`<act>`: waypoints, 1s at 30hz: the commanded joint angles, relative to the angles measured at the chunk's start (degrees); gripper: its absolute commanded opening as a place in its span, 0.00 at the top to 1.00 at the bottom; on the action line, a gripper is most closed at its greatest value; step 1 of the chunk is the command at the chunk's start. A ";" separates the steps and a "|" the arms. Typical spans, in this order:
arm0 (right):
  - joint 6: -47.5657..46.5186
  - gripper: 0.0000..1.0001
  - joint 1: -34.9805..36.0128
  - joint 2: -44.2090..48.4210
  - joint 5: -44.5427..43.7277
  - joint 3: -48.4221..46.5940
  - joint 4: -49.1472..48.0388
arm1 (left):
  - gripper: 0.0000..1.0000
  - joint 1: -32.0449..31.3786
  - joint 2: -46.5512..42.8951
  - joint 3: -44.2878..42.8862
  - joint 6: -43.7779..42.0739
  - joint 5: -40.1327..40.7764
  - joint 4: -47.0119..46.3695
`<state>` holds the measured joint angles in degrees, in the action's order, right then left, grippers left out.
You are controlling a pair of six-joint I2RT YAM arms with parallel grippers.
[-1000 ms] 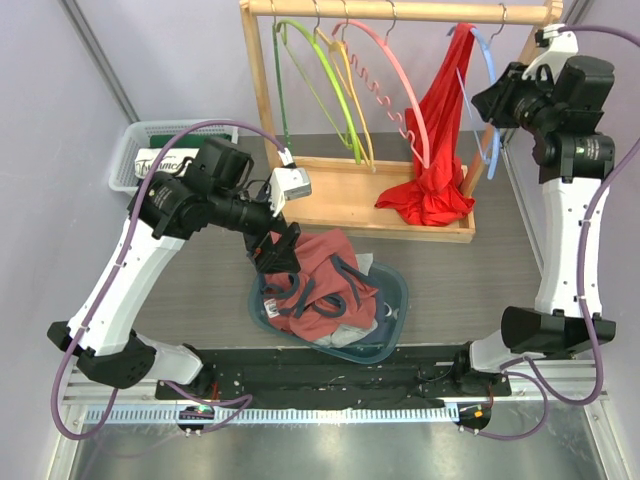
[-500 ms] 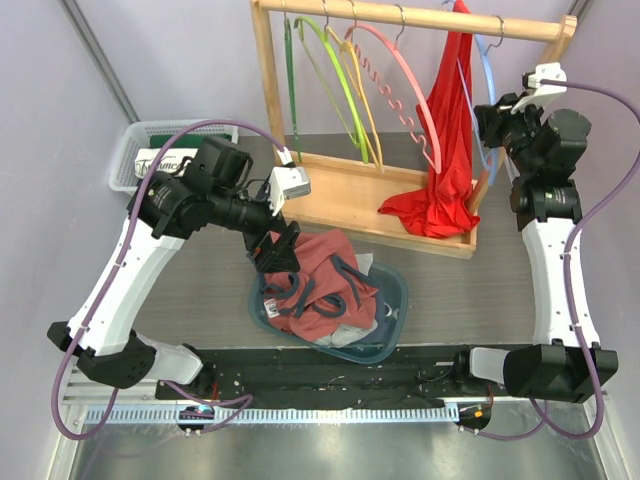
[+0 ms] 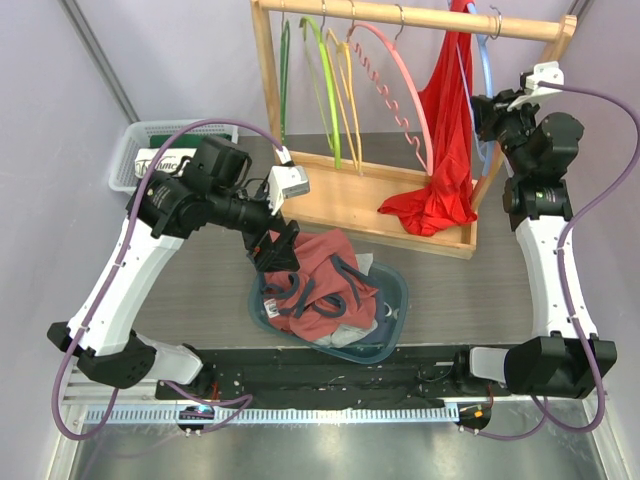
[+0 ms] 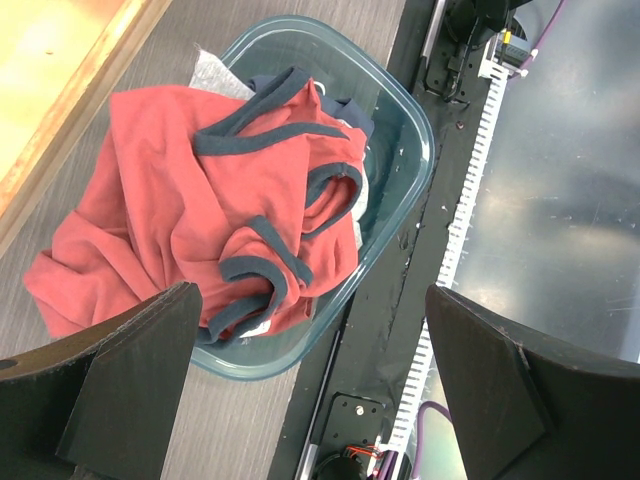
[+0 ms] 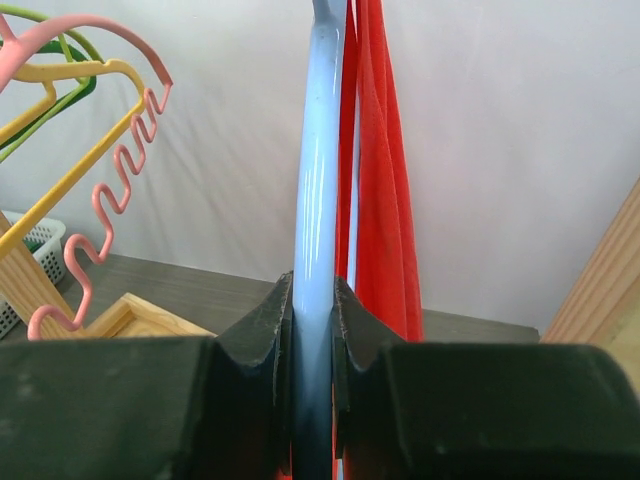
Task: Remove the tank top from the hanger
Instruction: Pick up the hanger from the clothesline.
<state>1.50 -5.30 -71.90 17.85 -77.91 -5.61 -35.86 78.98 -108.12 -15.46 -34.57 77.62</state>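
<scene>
A red tank top (image 3: 450, 110) hangs on a light blue hanger (image 3: 487, 55) at the right end of the wooden rack's rail (image 3: 400, 20). Its lower end lies bunched on the rack's base. My right gripper (image 3: 490, 112) is shut on the hanger. In the right wrist view the blue hanger (image 5: 318, 150) runs up between the fingers of the right gripper (image 5: 313, 300), with the red tank top (image 5: 380, 150) just behind it. My left gripper (image 3: 275, 250) stands open over a basin of clothes, holding nothing. The left wrist view shows the left gripper (image 4: 310, 300) with its jaws wide apart.
Green (image 3: 325, 90), yellow (image 3: 350, 90) and pink (image 3: 400, 90) hangers hang bare on the rail. A teal basin (image 3: 395, 290) holding red garments with navy trim (image 4: 220, 200) sits in front of the rack. A white basket (image 3: 135, 150) stands at the far left.
My right arm has turned the gripper that holds the blue hanger. The rack has shifted and tilted slightly. The left arm has not moved.
</scene>
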 commanded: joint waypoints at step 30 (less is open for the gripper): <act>-0.10 0.99 5.30 37.42 2.90 15.24 16.68 | 0.00 0.35 0.47 -1.39 0.17 0.11 -1.34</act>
<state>1.43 -0.38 -40.49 22.96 -60.47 11.81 -35.55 79.02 -108.12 -15.44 -34.39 77.45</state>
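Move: I already have the near shoulder of the blue hanger in my right fingers. Its hook hangs on the clothesline rail about 10 cm ahead and 12 cm up, and the red tank top drapes some 10 cm ahead, 2 left and 18 below; the pink hanger is about 10 cm left and 5 ahead. The tub of clothes lies roughly 20 cm back, 25 left and 40 below. From my idle left hand the tank top is about 32 cm ahead and 26 right, 8 lower. Keeping my right fingers shut on the blue shoulder, I hold nearly still briefly, then draw the hanger back from the rail with gathering speed, about 15 cm towards myself. On the way I bear some 5 cm left, sink about 4 cm and swivel the wrist roughly 10 degrees counter-clockwise. ##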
